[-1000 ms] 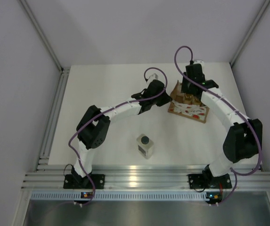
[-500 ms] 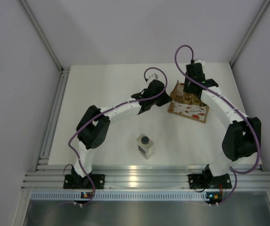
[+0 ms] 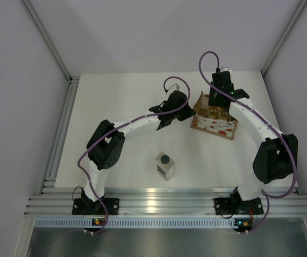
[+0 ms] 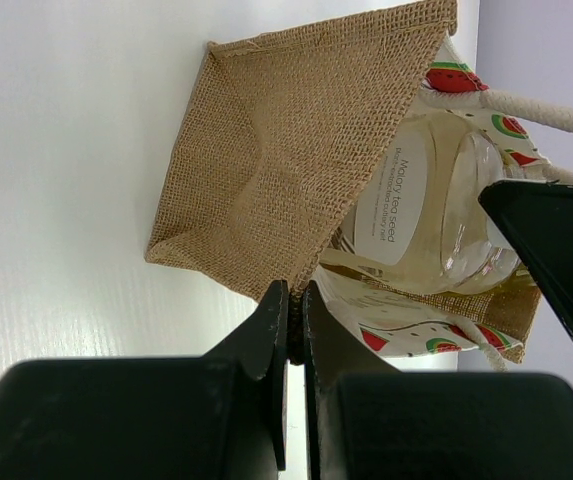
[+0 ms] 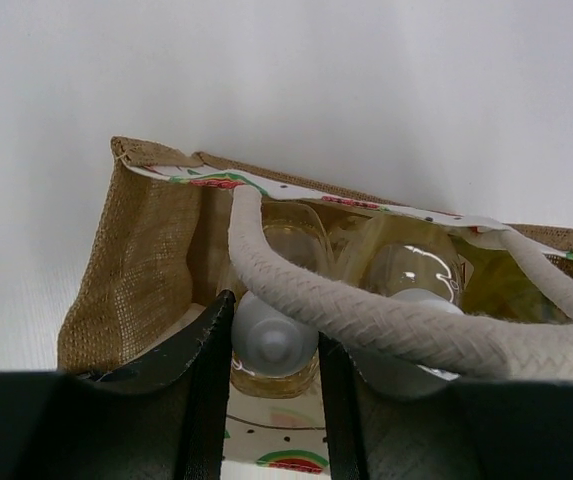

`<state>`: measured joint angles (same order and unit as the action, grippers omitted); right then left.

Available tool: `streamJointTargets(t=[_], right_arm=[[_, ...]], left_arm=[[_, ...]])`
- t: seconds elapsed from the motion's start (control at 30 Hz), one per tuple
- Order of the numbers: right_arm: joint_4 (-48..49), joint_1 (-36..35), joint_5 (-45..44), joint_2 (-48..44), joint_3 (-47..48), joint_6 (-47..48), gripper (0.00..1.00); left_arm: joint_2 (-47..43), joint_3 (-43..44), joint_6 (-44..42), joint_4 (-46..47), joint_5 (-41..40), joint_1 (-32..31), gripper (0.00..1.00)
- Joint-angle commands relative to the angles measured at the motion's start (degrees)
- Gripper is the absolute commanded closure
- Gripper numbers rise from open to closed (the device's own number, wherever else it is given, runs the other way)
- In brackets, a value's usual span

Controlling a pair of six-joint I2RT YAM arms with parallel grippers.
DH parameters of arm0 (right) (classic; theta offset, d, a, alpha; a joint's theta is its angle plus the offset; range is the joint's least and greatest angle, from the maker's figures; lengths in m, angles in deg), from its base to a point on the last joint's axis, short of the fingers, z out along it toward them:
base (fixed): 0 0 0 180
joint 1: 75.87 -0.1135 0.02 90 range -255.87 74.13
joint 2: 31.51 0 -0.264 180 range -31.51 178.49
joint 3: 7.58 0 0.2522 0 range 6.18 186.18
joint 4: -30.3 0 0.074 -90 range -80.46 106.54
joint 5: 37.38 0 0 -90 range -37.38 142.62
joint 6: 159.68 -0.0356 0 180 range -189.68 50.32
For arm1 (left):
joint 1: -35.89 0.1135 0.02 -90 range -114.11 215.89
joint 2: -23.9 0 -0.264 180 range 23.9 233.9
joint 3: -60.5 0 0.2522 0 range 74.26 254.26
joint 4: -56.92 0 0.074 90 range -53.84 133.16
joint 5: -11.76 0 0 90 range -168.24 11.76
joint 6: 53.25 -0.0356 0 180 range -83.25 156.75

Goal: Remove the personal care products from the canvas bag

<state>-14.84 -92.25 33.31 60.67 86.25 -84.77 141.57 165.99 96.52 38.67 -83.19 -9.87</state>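
The canvas bag (image 3: pixel 215 126) lies at the back right of the table, brown burlap (image 4: pixel 276 150) with a white printed panel. My left gripper (image 4: pixel 293 292) is shut on the bag's seam edge, at the bag's left side (image 3: pixel 189 113). My right gripper (image 5: pixel 274 325) reaches into the bag's mouth (image 3: pixel 216 107), shut on the white cap (image 5: pixel 271 348) of an amber bottle (image 5: pixel 291 235). A second amber bottle (image 5: pixel 416 275) lies beside it in the bag. A cream loop handle (image 5: pixel 366 315) crosses over both. The square clear bottle with a dark cap (image 3: pixel 165 166) stands on the table, out of the bag.
White walls close in the table on the left, right and back. An aluminium rail (image 3: pixel 158 203) runs along the near edge by the arm bases. The square bottle stands between the two arms, near the front.
The right wrist has shifted slightly at the bag's mouth and its jaws have closed on the cap. The left arm, the bag and the square bottle have stayed put.
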Motion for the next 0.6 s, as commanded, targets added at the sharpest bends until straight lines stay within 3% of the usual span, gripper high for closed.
streamJointTargets(t=[0.0, 0.57], right_arm=[[1.4, -0.3, 0.4, -5.3, 6.1, 1.0, 1.0], [-1.2, -3.7, 2.6, -14.0, 12.8, 3.4, 1.0]], left_arm=[[-2.8, 0.4, -1.7, -3.2, -2.0, 1.2, 1.0], [-2.4, 0.6, -1.1, -3.2, -1.8, 1.2, 1.0]])
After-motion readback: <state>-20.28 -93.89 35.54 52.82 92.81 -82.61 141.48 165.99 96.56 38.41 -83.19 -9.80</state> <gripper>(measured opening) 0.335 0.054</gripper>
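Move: The right hand already grips the white cap of the leftmost bottle in the bag; that bottle's middle is about 9 cm below the hand. The second white-capped bottle stands roughly 5 cm to the right and 1 cm back, the red-capped one some 11 cm right and 2 cm back. The black-capped bottle already out stands about 26 cm back and 23 cm left. From the left hand, the gripped bottle is about 10 cm right, 4 cm ahead and 5 cm lower. Straight up at first slowly, then faster, the right hand draws the white-capped bottle upward from the bag by some 9 cm, easing back a couple of centimetres while the wrist tips up about 10 degrees. Its fingers keep their grip on the cap; the left hand stays put, still pinching the bag's left edge shut between its fingertips. ##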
